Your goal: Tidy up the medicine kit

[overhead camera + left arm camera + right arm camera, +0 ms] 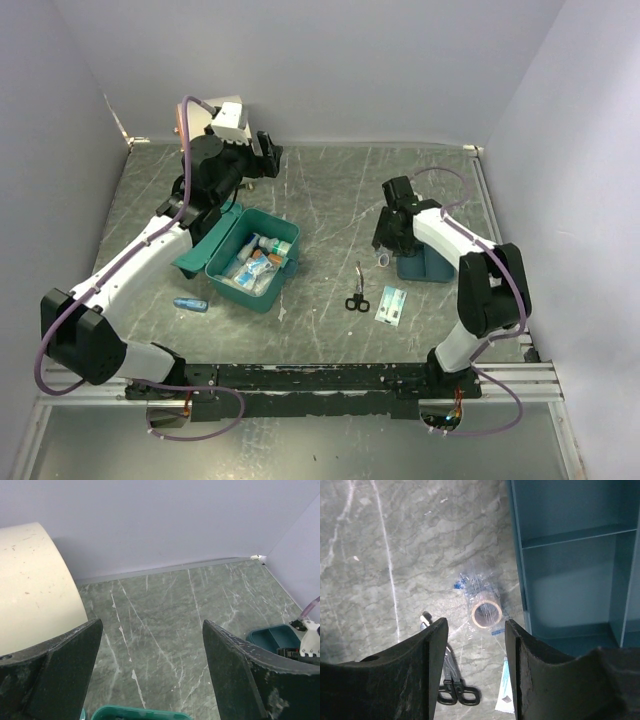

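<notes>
The medicine kit [262, 283], a teal box, stands open at centre left with its lid [203, 245] laid back and several small packs inside. Only its rim [140, 712] shows in the left wrist view. My left gripper [266, 155] hangs open near the back wall, above and behind the kit, with nothing between its fingers [152, 630]. My right gripper [388, 248] hovers open [476, 625] over a plastic-wrapped tape roll [485, 611] on the table. That roll lies just beyond the fingertips, untouched.
A shallow blue divided tray [428, 268] [575, 560] sits right beside the roll. Black scissors [357, 296] [451, 690] and a white packet [391, 303] [506, 692] lie nearer the front. A small blue tube [190, 304] rests left of the kit. A cream cylinder [30, 580] fills the left wrist view's left side.
</notes>
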Controlling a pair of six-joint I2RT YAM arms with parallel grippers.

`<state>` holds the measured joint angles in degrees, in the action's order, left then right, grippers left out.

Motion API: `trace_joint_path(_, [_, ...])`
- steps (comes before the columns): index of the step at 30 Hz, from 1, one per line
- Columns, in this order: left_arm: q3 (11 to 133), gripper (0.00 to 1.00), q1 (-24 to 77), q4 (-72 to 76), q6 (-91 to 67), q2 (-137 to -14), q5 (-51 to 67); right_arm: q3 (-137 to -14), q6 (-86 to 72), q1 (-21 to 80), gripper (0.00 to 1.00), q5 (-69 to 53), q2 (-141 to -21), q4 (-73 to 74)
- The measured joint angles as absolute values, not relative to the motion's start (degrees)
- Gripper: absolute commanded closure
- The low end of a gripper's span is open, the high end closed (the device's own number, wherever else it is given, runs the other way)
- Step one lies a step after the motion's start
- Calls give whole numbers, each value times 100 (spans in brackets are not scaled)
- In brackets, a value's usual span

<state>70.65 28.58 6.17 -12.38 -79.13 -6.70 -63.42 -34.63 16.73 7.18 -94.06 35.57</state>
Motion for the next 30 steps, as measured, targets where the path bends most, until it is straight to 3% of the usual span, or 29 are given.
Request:
trace_joint_path(12, [7065,9,2858,617,-1236,-7931,-670,-6298,-3361,1673,51,604,-10044,3411])
trace_joint_path(21, [7063,9,2858,615,-1240,-7931,-670,-6333,-3323,1673,69,729,-10272,3295])
trace_joint_path(30, [7052,9,2858,613,-1238,-7929,-672,-6337,-3227,1673,73,690,-10235,3118])
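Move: The bagged tape roll lies directly below the open right hand, about 5 cm down. The tray's middle is some 11 cm to the hand's right and 3 cm ahead; the scissors lie about 6 cm left and 7 cm back, the white packet roughly 12 cm back and 2 cm right. From the raised left hand the tape roll is about 26 cm right, 8 cm back and 33 cm down. The right hand sinks about 5 cm onto the bagged tape roll, then closes its fingers to pinch it. ##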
